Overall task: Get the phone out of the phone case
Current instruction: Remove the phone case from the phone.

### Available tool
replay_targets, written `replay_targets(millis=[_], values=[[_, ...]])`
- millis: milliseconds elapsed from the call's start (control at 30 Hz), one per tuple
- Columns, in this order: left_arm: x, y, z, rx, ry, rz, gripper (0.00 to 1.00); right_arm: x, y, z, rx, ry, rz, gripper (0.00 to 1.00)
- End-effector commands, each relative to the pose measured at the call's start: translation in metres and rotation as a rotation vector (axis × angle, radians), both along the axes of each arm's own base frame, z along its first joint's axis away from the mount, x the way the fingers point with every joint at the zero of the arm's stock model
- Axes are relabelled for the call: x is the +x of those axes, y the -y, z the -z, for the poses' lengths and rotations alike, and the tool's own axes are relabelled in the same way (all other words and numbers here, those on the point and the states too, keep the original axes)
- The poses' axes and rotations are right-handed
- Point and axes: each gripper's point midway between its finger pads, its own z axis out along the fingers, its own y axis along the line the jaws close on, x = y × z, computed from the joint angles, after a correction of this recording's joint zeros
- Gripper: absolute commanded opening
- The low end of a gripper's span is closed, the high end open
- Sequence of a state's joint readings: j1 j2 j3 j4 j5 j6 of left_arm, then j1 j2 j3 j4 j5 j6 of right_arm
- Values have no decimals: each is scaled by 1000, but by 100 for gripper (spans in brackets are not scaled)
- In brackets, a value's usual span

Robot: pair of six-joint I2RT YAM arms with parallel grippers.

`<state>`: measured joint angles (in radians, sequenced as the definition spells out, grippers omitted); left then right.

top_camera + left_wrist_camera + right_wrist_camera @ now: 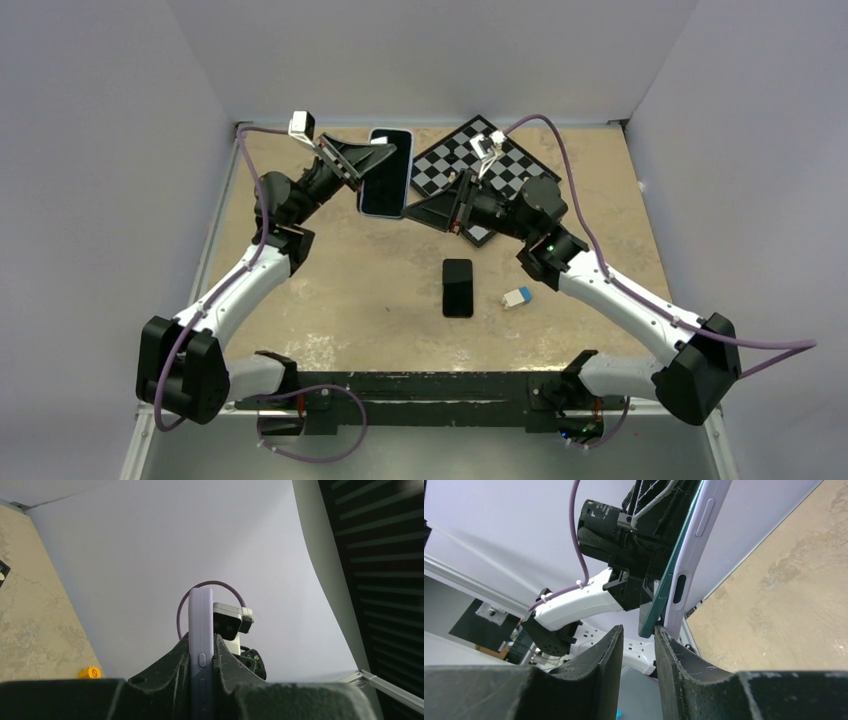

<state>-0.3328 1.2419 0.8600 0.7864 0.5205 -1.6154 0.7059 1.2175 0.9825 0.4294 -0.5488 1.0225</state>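
Note:
The phone sits in a lavender phone case [387, 172], held up off the table by my left gripper [368, 160], which is shut on it. In the left wrist view the case [200, 615] stands edge-on between the two fingers of the left gripper [201, 645], side buttons showing. My right gripper [418, 212] is at the case's near lower corner. In the right wrist view the phone's teal edge [659, 597] has lifted away from the lavender case [696, 540] at that corner. The right gripper [639, 630] is open, its right fingertip [661, 635] touching that corner, with the phone's teal corner between the fingers.
A second, bare black phone [457, 287] lies flat mid-table, with a small white and blue block [516, 297] to its right. A checkerboard [500, 170] lies at the back under the right arm. A small yellow item [90, 672] sits by the wall.

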Motion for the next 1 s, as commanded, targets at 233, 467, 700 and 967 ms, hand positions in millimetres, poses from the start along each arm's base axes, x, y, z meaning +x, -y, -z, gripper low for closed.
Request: replay_targets(millis=[233, 467, 700, 967], values=[[-50, -3, -60, -142, 148, 93, 0, 33, -21, 29, -43, -106, 66, 35], [-61, 6, -49, -62, 178, 154, 0, 34, -25, 4, 27, -39, 9, 21], [-70, 7, -8, 68, 224, 190, 32, 19, 0, -25, 117, 11, -43, 0], [-96, -3, 15, 206, 420, 211, 85, 3, 29, -43, 223, -26, -116, 0]])
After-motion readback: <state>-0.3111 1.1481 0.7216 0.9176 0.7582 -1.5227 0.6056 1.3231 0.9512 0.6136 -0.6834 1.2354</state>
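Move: My left hand already holds the phone and its lavender case together near their far end, their middle about 3 cm back from its fingers; the black case lies on the table roughly 7 cm to its left, 1 cm back and 33 cm below. From my open right fingers, at the near right corner, the phone's middle is some 6 cm ahead and 4 cm left, about level. The chessboard sits about 10 cm ahead, 16 cm right of the right hand. I ease my right hand a good 2 cm left and a little forward onto the near right corner and shut its fingers on the phone, the lower finger between phone and case. Then my left hand opens wide and slides back about 6 cm towards the near end, sinking slightly, while my right hand draws back right by about 3 cm, still pinching. ##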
